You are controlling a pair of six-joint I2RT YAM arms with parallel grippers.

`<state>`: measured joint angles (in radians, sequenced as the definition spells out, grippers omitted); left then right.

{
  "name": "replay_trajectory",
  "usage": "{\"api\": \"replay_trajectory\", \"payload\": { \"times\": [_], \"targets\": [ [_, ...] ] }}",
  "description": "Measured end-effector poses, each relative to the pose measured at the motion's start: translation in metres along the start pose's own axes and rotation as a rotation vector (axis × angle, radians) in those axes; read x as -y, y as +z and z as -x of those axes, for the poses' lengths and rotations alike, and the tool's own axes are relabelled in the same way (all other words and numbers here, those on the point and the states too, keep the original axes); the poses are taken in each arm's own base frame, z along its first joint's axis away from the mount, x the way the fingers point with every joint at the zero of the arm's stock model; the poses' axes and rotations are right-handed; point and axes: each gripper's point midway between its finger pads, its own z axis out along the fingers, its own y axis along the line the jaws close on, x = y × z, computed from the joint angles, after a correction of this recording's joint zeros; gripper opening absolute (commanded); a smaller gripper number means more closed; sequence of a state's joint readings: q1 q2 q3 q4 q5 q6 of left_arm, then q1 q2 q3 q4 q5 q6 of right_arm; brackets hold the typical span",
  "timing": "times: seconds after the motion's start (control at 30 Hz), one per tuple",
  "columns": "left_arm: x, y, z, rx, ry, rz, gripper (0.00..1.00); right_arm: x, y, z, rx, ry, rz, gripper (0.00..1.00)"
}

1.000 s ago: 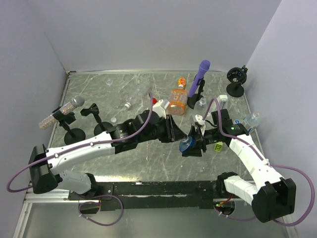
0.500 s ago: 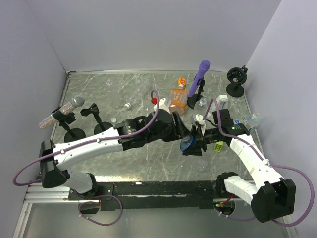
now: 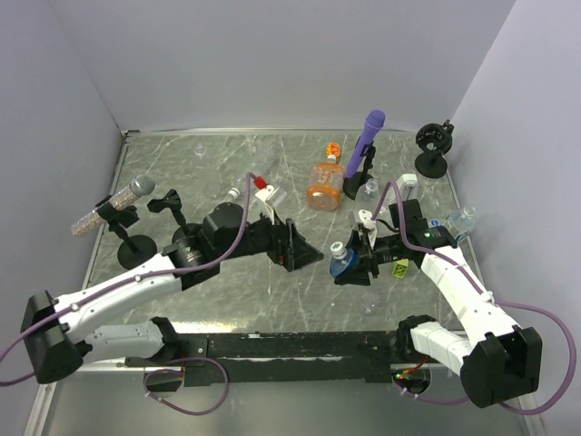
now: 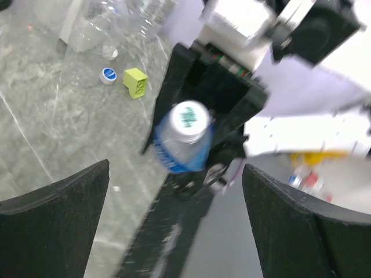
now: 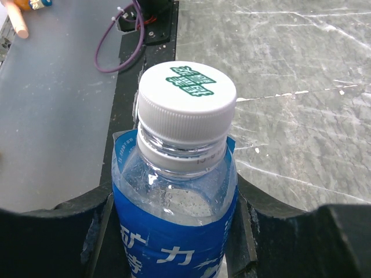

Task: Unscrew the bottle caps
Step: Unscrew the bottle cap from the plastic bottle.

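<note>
A small clear bottle with a blue label (image 5: pixel 174 231) stands clamped in my right gripper (image 5: pixel 177 249), which is shut on its body. Its white cap (image 5: pixel 186 95) with green print sits on the neck. From above, the bottle (image 3: pixel 343 265) and right gripper (image 3: pixel 359 263) are right of centre. My left gripper (image 3: pixel 307 254) hangs open a short way left of the bottle, touching nothing. The left wrist view looks between its wide-apart fingers (image 4: pixel 52 202) at the capped bottle (image 4: pixel 181 150). An orange bottle (image 3: pixel 323 184) stands farther back.
A purple stick (image 3: pixel 368 136) on a stand rises behind the orange bottle. Clear bottles (image 3: pixel 463 220) stand at the right. A yellow-green block (image 4: pixel 134 82) and a loose blue cap (image 4: pixel 108 75) lie close together. Black stands (image 3: pixel 127 232) occupy the left side.
My left gripper opened wide and pulled back to the left, away from the bottle's cap. The cap stays on the bottle. The right arm has not moved.
</note>
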<state>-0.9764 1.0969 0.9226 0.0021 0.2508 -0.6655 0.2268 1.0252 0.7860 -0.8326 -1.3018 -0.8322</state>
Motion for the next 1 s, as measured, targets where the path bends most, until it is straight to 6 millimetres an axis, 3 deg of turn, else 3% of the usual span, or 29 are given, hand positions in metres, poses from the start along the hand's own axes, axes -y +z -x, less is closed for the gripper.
{"api": "replay_trajectory", "payload": {
  "times": [0.17, 0.47, 0.6, 1.0],
  "targets": [
    [-0.019, 0.011, -0.015, -0.078, 0.151, -0.19, 0.94, 0.0, 0.0, 0.0, 0.0, 0.0, 0.0, 0.13],
    [-0.005, 0.032, -0.014, -0.05, 0.316, -0.435, 0.88, 0.0, 0.0, 0.0, 0.0, 0.0, 0.0, 0.13],
    [-0.001, 0.037, -0.01, -0.023, 0.345, -0.479, 0.79, 0.0, 0.0, 0.0, 0.0, -0.001, 0.0, 0.13],
    [0.0, 0.055, -0.005, -0.015, 0.357, -0.52, 0.69, 0.0, 0.0, 0.0, 0.0, -0.001, -0.001, 0.13]
  ]
}}
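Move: The white cap on the blue-label bottle I keep gripped in my right hand is about 6 cm to the right of my open left hand, 1 cm ahead and 1 cm lower. From my right hand it sits some 7 cm up, 3 cm left and 1 cm ahead. The orange bottle is roughly 22 cm ahead, 4 cm right of and 24 cm below my left hand; the yellow-green block is about 3 cm ahead, 24 cm right and 26 cm below it. My left hand dips a couple of centimetres, then travels right about 5 cm towards the cap, easing back up slightly and edging forward. Meanwhile I swing its wrist some 27 degrees clockwise and roll its forward side up, winding back for another twist. I narrow the fingers from fully open to roughly three-quarters around the cap, without gripping it yet, while my right hand holds the bottle still. ##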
